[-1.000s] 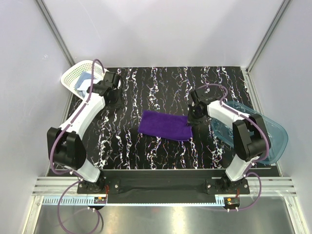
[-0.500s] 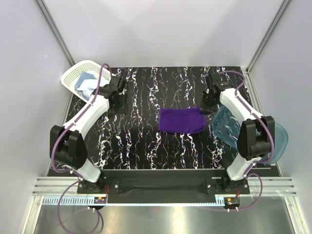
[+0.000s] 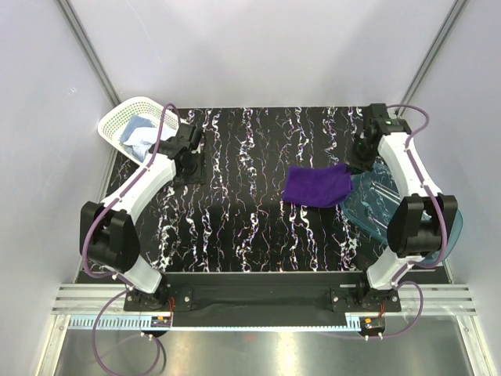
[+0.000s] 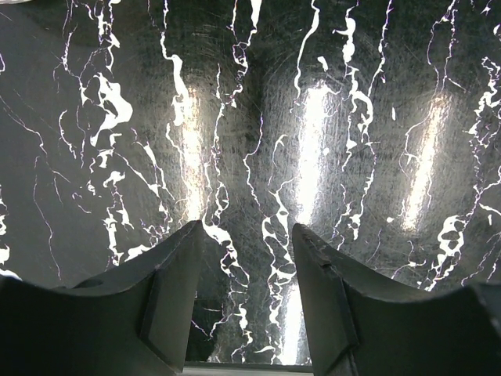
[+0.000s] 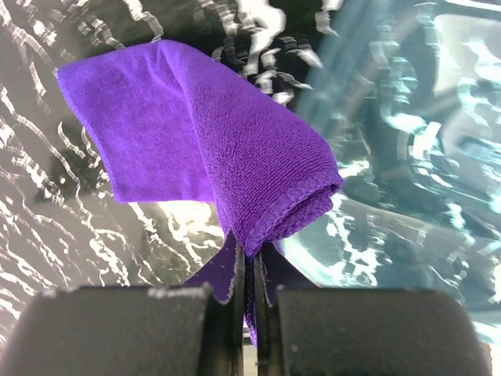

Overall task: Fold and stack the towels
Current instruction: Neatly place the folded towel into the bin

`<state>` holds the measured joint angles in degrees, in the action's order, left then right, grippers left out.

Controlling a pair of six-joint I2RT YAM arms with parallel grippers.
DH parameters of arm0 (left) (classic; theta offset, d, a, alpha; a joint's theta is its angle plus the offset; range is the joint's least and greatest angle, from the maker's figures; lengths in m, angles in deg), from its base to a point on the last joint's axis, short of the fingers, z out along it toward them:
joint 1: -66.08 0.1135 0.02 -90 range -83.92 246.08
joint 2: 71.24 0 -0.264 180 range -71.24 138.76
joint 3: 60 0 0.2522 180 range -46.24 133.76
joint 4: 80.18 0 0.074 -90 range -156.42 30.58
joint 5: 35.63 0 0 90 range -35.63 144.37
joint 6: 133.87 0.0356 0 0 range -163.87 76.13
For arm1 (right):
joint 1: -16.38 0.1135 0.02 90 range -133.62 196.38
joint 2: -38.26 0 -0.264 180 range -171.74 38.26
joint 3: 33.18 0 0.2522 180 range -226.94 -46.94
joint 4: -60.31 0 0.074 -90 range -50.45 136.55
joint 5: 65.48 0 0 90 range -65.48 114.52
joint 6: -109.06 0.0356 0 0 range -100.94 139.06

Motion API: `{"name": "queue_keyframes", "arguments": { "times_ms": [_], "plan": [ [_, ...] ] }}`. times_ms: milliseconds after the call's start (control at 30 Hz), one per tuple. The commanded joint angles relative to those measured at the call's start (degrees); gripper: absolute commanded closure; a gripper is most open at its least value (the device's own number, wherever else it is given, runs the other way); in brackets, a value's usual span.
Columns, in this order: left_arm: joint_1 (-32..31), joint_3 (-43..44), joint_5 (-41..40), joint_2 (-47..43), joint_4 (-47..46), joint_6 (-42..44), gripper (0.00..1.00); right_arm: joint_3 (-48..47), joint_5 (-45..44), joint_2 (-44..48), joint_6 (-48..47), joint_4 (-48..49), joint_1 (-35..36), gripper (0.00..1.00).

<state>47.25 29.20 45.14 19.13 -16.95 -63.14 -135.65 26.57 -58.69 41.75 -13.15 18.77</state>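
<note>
The purple towel point(image 3: 317, 186), folded over, hangs from my right gripper point(image 3: 357, 162) at the table's right side, its right edge over the rim of the blue tub point(image 3: 395, 210). In the right wrist view my right gripper point(image 5: 250, 260) is shut on a corner of the purple towel point(image 5: 203, 149), which bunches ahead of the jaws. A light blue towel point(image 3: 139, 131) lies in the white basket point(image 3: 117, 119) at the back left. My left gripper point(image 3: 188, 160) hovers beside the basket, and in the left wrist view my left gripper point(image 4: 249, 229) is open with only bare table between its fingers.
The black marbled table point(image 3: 235, 219) lies between the arms. The translucent blue tub point(image 5: 407, 157) sits tilted at the right edge, under the right arm. Grey walls close in the back and both sides.
My right gripper has carried the purple towel rightward from the table's middle to the tub's rim. My left arm drew slightly away from the basket, then held still.
</note>
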Motion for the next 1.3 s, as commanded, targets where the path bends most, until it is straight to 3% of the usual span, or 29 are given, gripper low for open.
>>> {"name": "queue_keyframes", "arguments": {
  "times_ms": [0, 400, 567, 867, 1267],
  "plan": [
    [-0.33, -0.12, 0.97, -2.65, -2.1, 0.81, 0.45, -0.69, -1.6, 4.92, -1.43, -3.31, -4.39, 1.0],
    [-0.51, 0.06, 4.31, -3.18, -2.72, 1.16, 0.44, 5.65, -4.51, 12.83, -5.3, -4.72, -17.85, 1.0],
    [-0.59, -0.03, 4.84, -3.44, -2.89, 1.16, 0.44, 6.17, -5.38, 14.94, -5.12, -5.42, -19.62, 1.0],
    [-2.26, -0.38, 5.81, -4.23, -3.33, 1.07, 0.44, 16.98, -12.05, 18.1, -6.09, -3.32, -23.04, 1.0],
    [-3.49, 0.23, 6.25, -4.41, -3.24, 1.25, 0.43, 19.71, -17.77, 19.69, -4.07, -1.03, -26.56, 1.0]
  ]
}}
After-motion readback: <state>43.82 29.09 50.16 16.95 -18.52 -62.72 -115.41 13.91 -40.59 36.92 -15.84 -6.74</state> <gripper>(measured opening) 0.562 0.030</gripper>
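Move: The right hand already pinches one end of the folded purple towel; the middle of the teal bin lies about 17 cm to its right, 10 cm back and some 12 cm below. The towel trails off leftward, its middle roughly 10 cm left, 3 cm back and 6 cm lower. From the left hand the bin is some 64 cm to the right, about 7 cm back and 10 cm below. Right hand carries the towel about 20 cm right and back over the bin; left drifts 4 cm right. ##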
